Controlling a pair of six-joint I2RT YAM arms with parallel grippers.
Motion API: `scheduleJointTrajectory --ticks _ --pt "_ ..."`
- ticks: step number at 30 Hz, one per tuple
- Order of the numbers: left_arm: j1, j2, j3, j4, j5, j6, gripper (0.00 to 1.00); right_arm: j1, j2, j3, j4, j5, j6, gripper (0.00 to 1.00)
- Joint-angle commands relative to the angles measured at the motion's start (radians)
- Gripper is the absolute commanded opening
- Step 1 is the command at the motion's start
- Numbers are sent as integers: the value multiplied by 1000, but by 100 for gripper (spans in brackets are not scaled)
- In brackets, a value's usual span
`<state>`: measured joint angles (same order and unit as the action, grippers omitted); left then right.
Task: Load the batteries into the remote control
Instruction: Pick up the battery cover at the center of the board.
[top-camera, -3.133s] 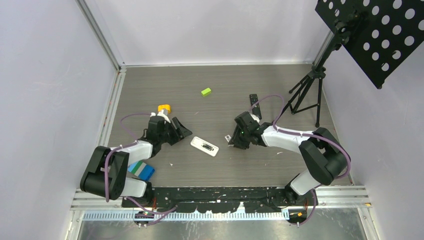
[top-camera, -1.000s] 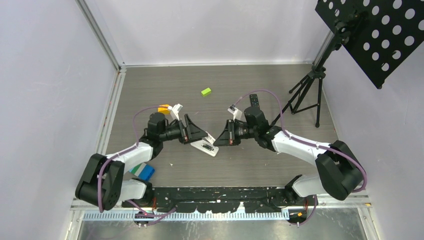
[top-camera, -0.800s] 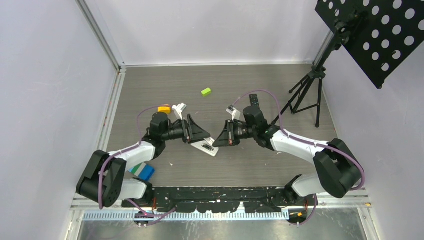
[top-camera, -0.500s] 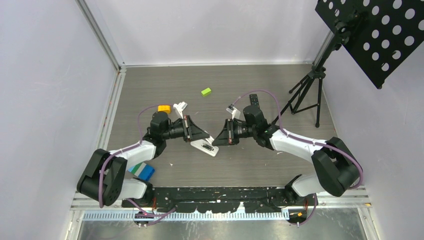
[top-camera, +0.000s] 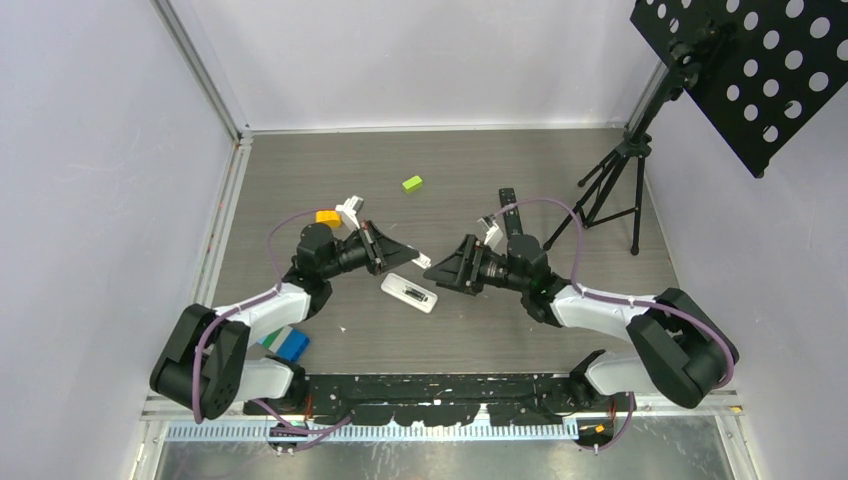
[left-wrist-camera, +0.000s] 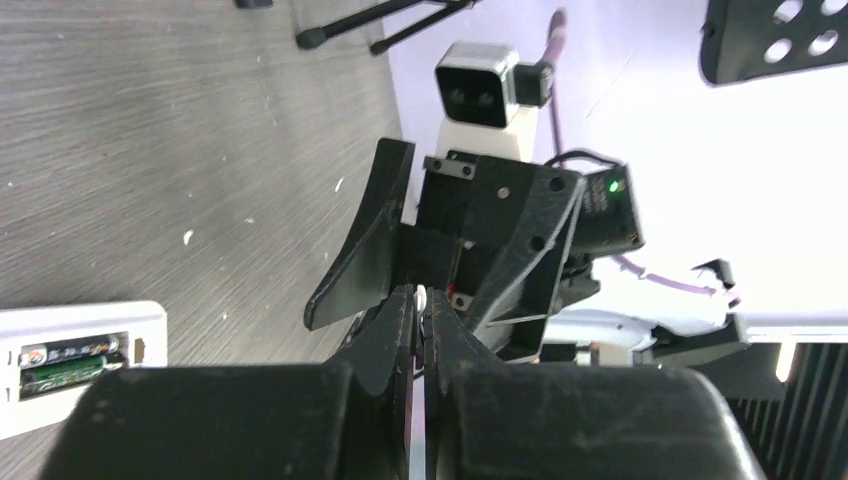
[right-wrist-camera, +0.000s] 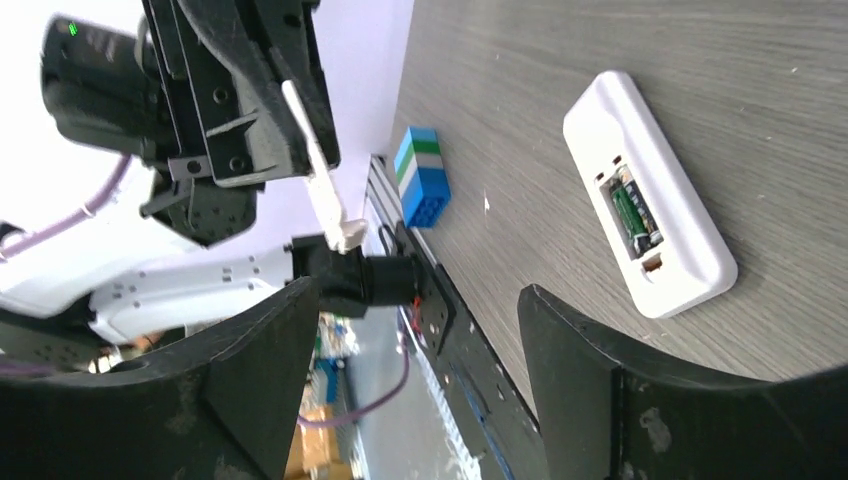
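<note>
The white remote control (top-camera: 409, 293) lies flat on the table between the arms, its back compartment open. Two batteries (right-wrist-camera: 630, 215) lie side by side inside it, also seen in the left wrist view as dark batteries (left-wrist-camera: 68, 361). My left gripper (top-camera: 405, 254) is shut on a thin white cover piece (right-wrist-camera: 318, 175), held above the table up and slightly right of the remote's middle; only the cover's white tip (left-wrist-camera: 421, 296) shows between the fingers. My right gripper (top-camera: 452, 272) faces it from the right, open and holding nothing, jaws wide in the right wrist view (right-wrist-camera: 415, 300).
A green block (top-camera: 412, 183) and an orange piece (top-camera: 327, 216) lie further back. A black strip (top-camera: 509, 205) and a tripod (top-camera: 612, 180) stand at the back right. A blue-and-green block (top-camera: 285, 342) sits near the left arm's base.
The left gripper shut on the white cover piece that the right gripper held. The right gripper then opened and drew back to the right; the left lifted the piece slightly up-left.
</note>
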<state>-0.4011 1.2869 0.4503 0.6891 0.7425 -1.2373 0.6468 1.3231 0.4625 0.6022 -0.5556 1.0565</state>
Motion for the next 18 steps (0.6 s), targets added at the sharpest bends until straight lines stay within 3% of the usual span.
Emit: scheduleJointTrajectory --ticks 1,5,12,18 --pt "-7 -42 -30 141 -119 -135 0 22 -4 -31 279 147 141 73" --pt "-8 -50 -35 150 -134 -164 0 38 31 -27 349 183 185 61" --pt "-10 -57 -35 145 -144 -176 0 52 101 -9 473 206 246 65" --pt "-11 -62 -35 145 -137 -176 0 53 164 -7 552 218 272 44"
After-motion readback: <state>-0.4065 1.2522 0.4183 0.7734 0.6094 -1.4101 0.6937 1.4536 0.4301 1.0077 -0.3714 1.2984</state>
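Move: The battery cover, already held in the shut left fingertips with its free end out to the right, has its middle about 4 cm left of the open right hand, 2 cm ahead and 2 cm higher; from the left hand it is 2 cm right and 1 cm back. The white remote lies 7 cm left of the right hand, 2 cm back and 14 cm below. The black remote lies 14 cm right of the right hand and 15 cm ahead, on the table. The battery cover's free end is met by the right hand, which rises and goes forward about 3 cm each way and edges left, turning some 15 degrees, mostly a roll lifting its left side, as its wide-open fingers half close around that end. The left hand keeps its pinch and carries the cover up and forward, about 2 cm each way, turning a little counter-clockwise. ##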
